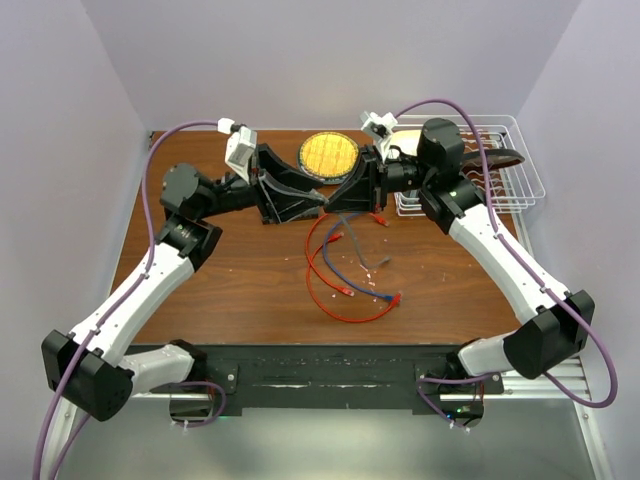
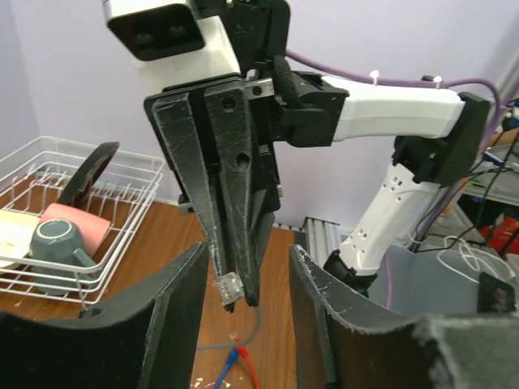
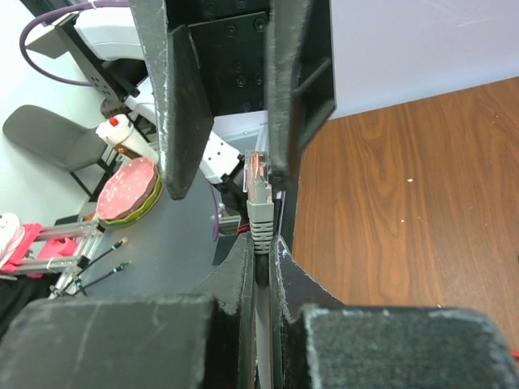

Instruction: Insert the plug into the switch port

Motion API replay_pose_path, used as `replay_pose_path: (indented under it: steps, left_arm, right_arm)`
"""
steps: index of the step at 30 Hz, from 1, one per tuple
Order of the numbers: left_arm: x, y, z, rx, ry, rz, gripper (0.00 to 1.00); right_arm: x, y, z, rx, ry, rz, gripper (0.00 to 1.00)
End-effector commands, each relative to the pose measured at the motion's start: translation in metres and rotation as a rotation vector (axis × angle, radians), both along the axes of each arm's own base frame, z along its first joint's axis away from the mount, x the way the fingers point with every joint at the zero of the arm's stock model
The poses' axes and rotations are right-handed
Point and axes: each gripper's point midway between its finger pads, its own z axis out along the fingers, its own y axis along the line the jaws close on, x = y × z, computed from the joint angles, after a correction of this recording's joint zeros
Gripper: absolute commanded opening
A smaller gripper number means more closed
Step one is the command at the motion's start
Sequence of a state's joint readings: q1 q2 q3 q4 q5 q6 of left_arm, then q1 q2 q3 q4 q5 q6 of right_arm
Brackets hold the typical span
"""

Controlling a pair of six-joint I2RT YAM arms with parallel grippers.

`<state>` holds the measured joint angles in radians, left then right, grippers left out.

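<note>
The plug [image 3: 258,175] is a clear connector on a grey cable [image 2: 258,326] with a grey boot [image 3: 261,223]. My right gripper [image 3: 261,247] is shut on that boot, so the plug sticks out past its fingertips. In the left wrist view the right gripper [image 2: 235,293] points down between the fingers of my left gripper [image 2: 247,251], plug [image 2: 229,289] at its tip. The left jaws stand apart on either side without touching it. From above, the left gripper [image 1: 318,203] and the right gripper [image 1: 338,200] meet tip to tip above mid-table. The switch is partly in view below the left gripper.
A round yellow dish [image 1: 329,155] lies just behind the grippers. Loose red [image 1: 340,305] and blue [image 1: 335,268] cables curl on the wooden table in front of them. At the back right, a white wire rack [image 1: 505,170] holds a pink cup [image 2: 81,227] and a teal mug [image 2: 55,241].
</note>
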<state>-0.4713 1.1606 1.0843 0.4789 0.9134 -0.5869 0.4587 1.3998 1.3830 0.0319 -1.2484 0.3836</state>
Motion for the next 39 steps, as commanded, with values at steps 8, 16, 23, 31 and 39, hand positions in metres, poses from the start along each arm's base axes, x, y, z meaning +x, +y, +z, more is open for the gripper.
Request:
replay_pose_path:
  steps: [8,16,23,31,39]
  left_arm:
    - [-0.009,-0.004,0.011,-0.03,-0.021,-0.06,0.32]
    - [0.004,-0.014,0.004,0.003,0.014,-0.022,0.34]
    - [0.02,-0.013,0.014,-0.043,0.086,0.066,0.0]
    - [0.07,0.025,0.027,-0.122,0.307,0.488,0.0]
    - [0.091,0.035,0.005,-0.053,0.501,0.623,0.0]
  right_arm:
    - [-0.005,-0.003,0.01,0.018,-0.026,-0.021,0.0]
    - [-0.002,-0.003,0.016,0.025,-0.037,-0.05,0.0]
    - [0.007,-0.004,0.014,0.007,-0.037,-0.119,0.17]
    - [0.052,-0.041,0.034,-0.101,-0.172,-0.652,0.96]
    - [0.066,-0.039,0.029,-0.171,-0.263,-0.843,0.96]
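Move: The grey cable's plug, gripped in my right fingers and pointing left, is roughly 2 cm to the right of my left hand's open finger pads, about 1 cm farther forward and 1 cm lower. From my right hand it sits some 2 cm to the left, level with it. The black switch lies on the table about 24 cm ahead of my left hand, 8 cm left and 43 cm below; the red cable's middle is about 8 cm ahead, 9 cm right and as low. I ease my left hand a centimetre or two right, forward and down onto the plug and shut its fingers on it while my right hand holds almost still. Then my right fingers open wide and let go, and that hand backs off forward, up and a little right, turning clockwise about 40 degrees; my left carries the plug some 7 cm forward and a few back to the left, swinging counter-clockwise. ##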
